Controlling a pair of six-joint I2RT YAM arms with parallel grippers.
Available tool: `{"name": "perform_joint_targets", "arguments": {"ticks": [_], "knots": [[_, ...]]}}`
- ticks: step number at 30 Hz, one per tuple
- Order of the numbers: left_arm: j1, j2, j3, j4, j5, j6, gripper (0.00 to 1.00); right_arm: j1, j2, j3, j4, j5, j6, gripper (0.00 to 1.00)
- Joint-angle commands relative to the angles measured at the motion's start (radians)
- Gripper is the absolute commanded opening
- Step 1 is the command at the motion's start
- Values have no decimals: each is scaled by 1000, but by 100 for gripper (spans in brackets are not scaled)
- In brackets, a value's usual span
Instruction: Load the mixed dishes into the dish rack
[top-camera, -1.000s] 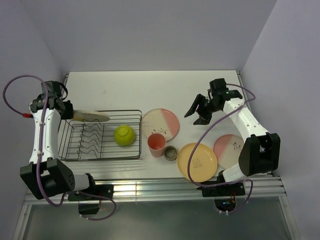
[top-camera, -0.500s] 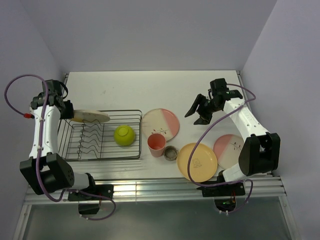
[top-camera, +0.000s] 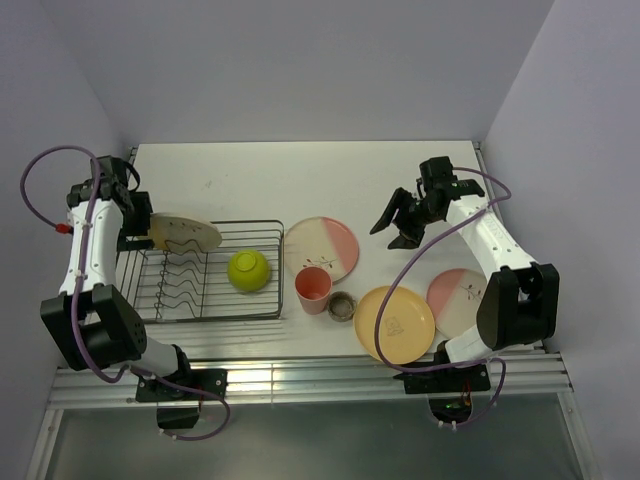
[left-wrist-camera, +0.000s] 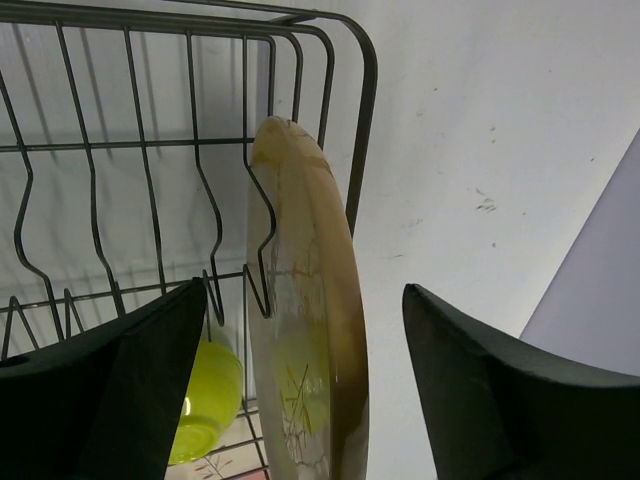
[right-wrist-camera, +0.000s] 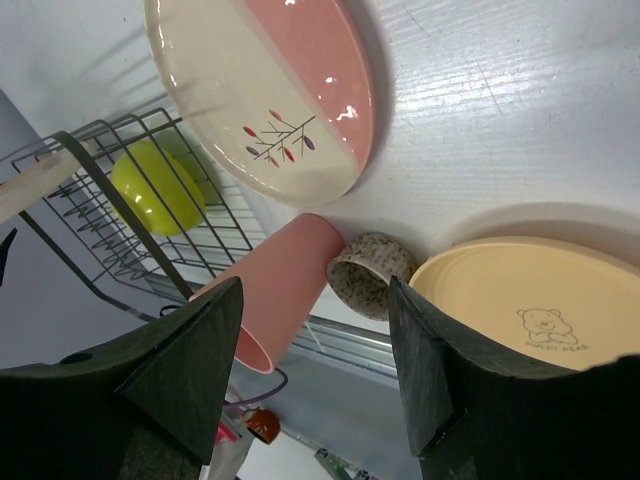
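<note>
The dish rack (top-camera: 205, 317) stands at the left. A cream plate with a sprig drawing (top-camera: 185, 232) leans on edge in its back-left corner. My left gripper (top-camera: 137, 222) is open around that plate (left-wrist-camera: 305, 330); both fingers stand apart from it. A yellow-green bowl (top-camera: 249, 269) lies inside the rack. On the table are a cream-and-pink plate (top-camera: 321, 248), a pink cup (top-camera: 313, 289), a tiny speckled cup (top-camera: 342, 306), a yellow-orange plate (top-camera: 397, 323) and a second pink-and-cream plate (top-camera: 458, 300). My right gripper (top-camera: 395, 226) hovers open and empty, right of the cream-and-pink plate (right-wrist-camera: 270, 90).
In the right wrist view the pink cup (right-wrist-camera: 280, 290) and the tiny cup (right-wrist-camera: 370, 272) touch, beside the yellow-orange plate (right-wrist-camera: 540, 310). Rack wires (left-wrist-camera: 360, 100) rise close beside the leaning plate. Walls close in on the left, back and right.
My left gripper has opened and let go of the sprig plate. The plate has tipped from nearly upright to leaning back in the rack. The right arm has not moved.
</note>
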Motion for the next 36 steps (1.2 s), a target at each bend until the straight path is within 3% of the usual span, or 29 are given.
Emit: {"name": "perform_joint_targets", "arguments": {"ticks": [1,4,5,19,26,33,36], "knots": [[2,-2,68,-33,-9,18,87,-9,5,22,35,7,-6,67],[2,-23,77,-31,-10,9,90,-9,16,28,38,7,-6,67],[3,-31,76,-25,-7,6,99,-9,19,31,40,7,-6,67],[3,-137,111,-39,54,6,99,-4,131,65,70,-20,-34,67],[5,-196,139,-71,80,32,99,65,236,114,60,98,-65,66],[-42,-298,209,-79,96,279,99,160,322,129,96,207,-40,65],[-162,-331,208,-10,64,379,99,191,346,111,119,227,-35,64]]}}
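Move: The left gripper straddles the left edge of the yellow-and-cream plate standing in the rack. That plate's middle lies about 8 cm right, level fore-and-aft and 5 cm below; the green bowl is some 24 cm right, 4 cm back and 11 cm down. From the right gripper, the pink-and-cream plate is roughly 15 cm left, 5 cm ahead and 14 cm below, the red cup 17 cm left, 9 cm back, and the speckled cup 10 cm left, 12 cm back. Open the left gripper the rest of the way and lift it about 14 cm clear of the racked plate, finishing slightly right and back as the wrist tilts up and twists clockwise. Meanwhile ease the right gripper forward, then sink it about 8 cm and swing it left towards the near right rim of the pink-and-cream plate, fingers kept open, rolling its left side down a little. ##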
